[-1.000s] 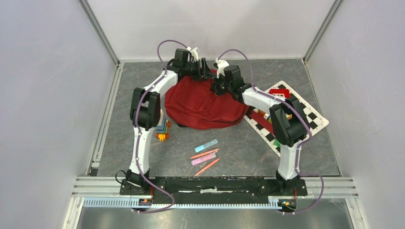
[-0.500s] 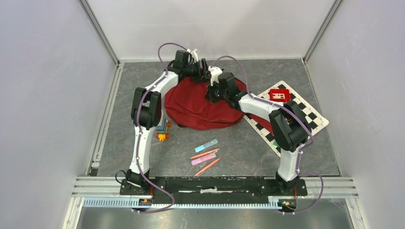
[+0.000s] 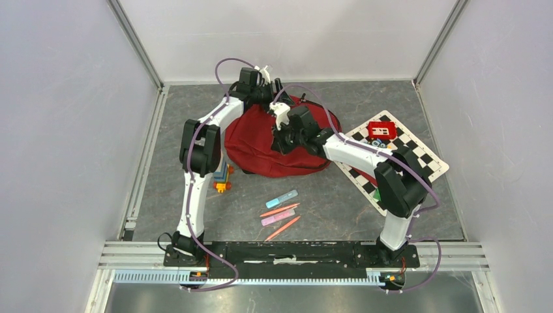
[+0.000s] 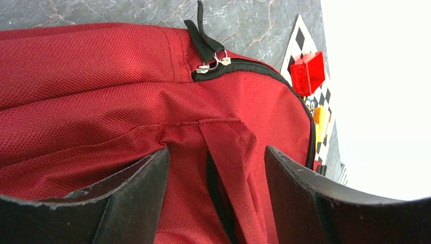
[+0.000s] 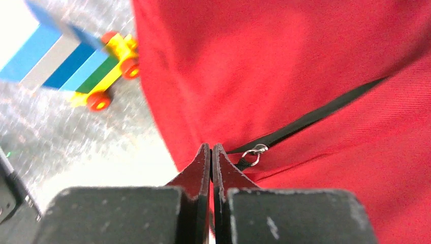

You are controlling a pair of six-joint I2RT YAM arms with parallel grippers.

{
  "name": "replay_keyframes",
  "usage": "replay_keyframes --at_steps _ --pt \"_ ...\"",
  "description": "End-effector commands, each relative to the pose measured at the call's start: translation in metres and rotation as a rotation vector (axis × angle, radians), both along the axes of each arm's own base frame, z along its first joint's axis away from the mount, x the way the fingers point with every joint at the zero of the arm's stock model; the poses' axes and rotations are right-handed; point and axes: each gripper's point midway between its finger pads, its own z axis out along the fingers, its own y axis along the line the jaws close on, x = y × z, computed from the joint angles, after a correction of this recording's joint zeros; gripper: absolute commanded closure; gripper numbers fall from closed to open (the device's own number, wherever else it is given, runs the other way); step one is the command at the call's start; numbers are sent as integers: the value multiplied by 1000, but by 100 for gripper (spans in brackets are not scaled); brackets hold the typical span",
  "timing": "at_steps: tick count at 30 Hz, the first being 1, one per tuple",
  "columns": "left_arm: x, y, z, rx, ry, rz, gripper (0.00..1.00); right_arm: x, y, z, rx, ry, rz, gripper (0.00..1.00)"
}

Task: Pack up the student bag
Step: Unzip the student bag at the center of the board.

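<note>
The student bag (image 3: 261,147), a dark red fabric backpack, lies flat at the middle back of the table. My left gripper (image 3: 274,92) sits at its far top edge. In the left wrist view that left gripper (image 4: 217,152) is open, its fingers astride a raised fold of the student bag (image 4: 101,76); two metal zip sliders (image 4: 213,63) meet further up. My right gripper (image 3: 282,139) is over the bag's middle. In the right wrist view my right gripper (image 5: 211,147) is shut on a black zip pull (image 5: 246,161) with a metal ring, on a dark zip line across the student bag (image 5: 305,51).
A checkered board (image 3: 417,160) lies right of the bag with a small red box (image 3: 381,130) on it. A colourful toy block stack (image 3: 223,175) stands at the bag's left. Several pens and markers (image 3: 280,212) lie in front.
My right arm has moved across the bag toward the front with its gripper shut, uncovering the red box on the board. The left gripper stays at the bag's top edge.
</note>
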Motion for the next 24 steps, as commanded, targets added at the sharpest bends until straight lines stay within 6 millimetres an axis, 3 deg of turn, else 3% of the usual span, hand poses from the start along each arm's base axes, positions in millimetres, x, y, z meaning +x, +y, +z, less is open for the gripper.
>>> replay_keyframes --at_steps 1,8,12,16,19,22,24 --pt "28 22 -12 49 -25 104 25 -50 16 10 2 76 166 100" --pt "32 25 -6 56 -48 114 25 -72 19 6 -37 89 241 100" --pt "33 25 6 51 -75 107 24 -64 19 9 -50 77 213 98" --pt "33 23 49 27 -163 73 13 -37 15 38 -55 1 92 60" --pt "29 27 89 34 -252 57 1 -12 -2 59 -58 -43 -49 41" --pt "20 37 117 67 -306 67 0 10 -28 69 -34 -35 -190 33" --pt "15 48 123 92 -301 100 0 25 -46 70 -12 -16 -278 31"
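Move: The right hand has the zipper pull pinched shut in its fingertips over the red bag. The near end of that zip is the goal, about 4 cm back, 1 cm left and 2 cm lower; the block tower stands roughly 19 cm left and 8 cm back, the blue marker about 17 cm back and 2 cm right. From the left hand the pinched pull lies some 18 cm back and 3 cm left; two more pulls sit about 5 cm to that hand's right and 1 cm ahead. Keeping its pinch, the right hand draws the pull about 4.5 cm back along the zip towards the bag's near edge, sinking slightly and a touch leftward while turning some 8 degrees counter-clockwise, then pauses, spreads its fingers to let go, and lifts about 4 cm clear, swinging forward and a little right. The left hand first keeps its parted fingers resting on the bag's far part, then opens fully and rises about 3.5 cm off the cloth, with a drift left and forward. ##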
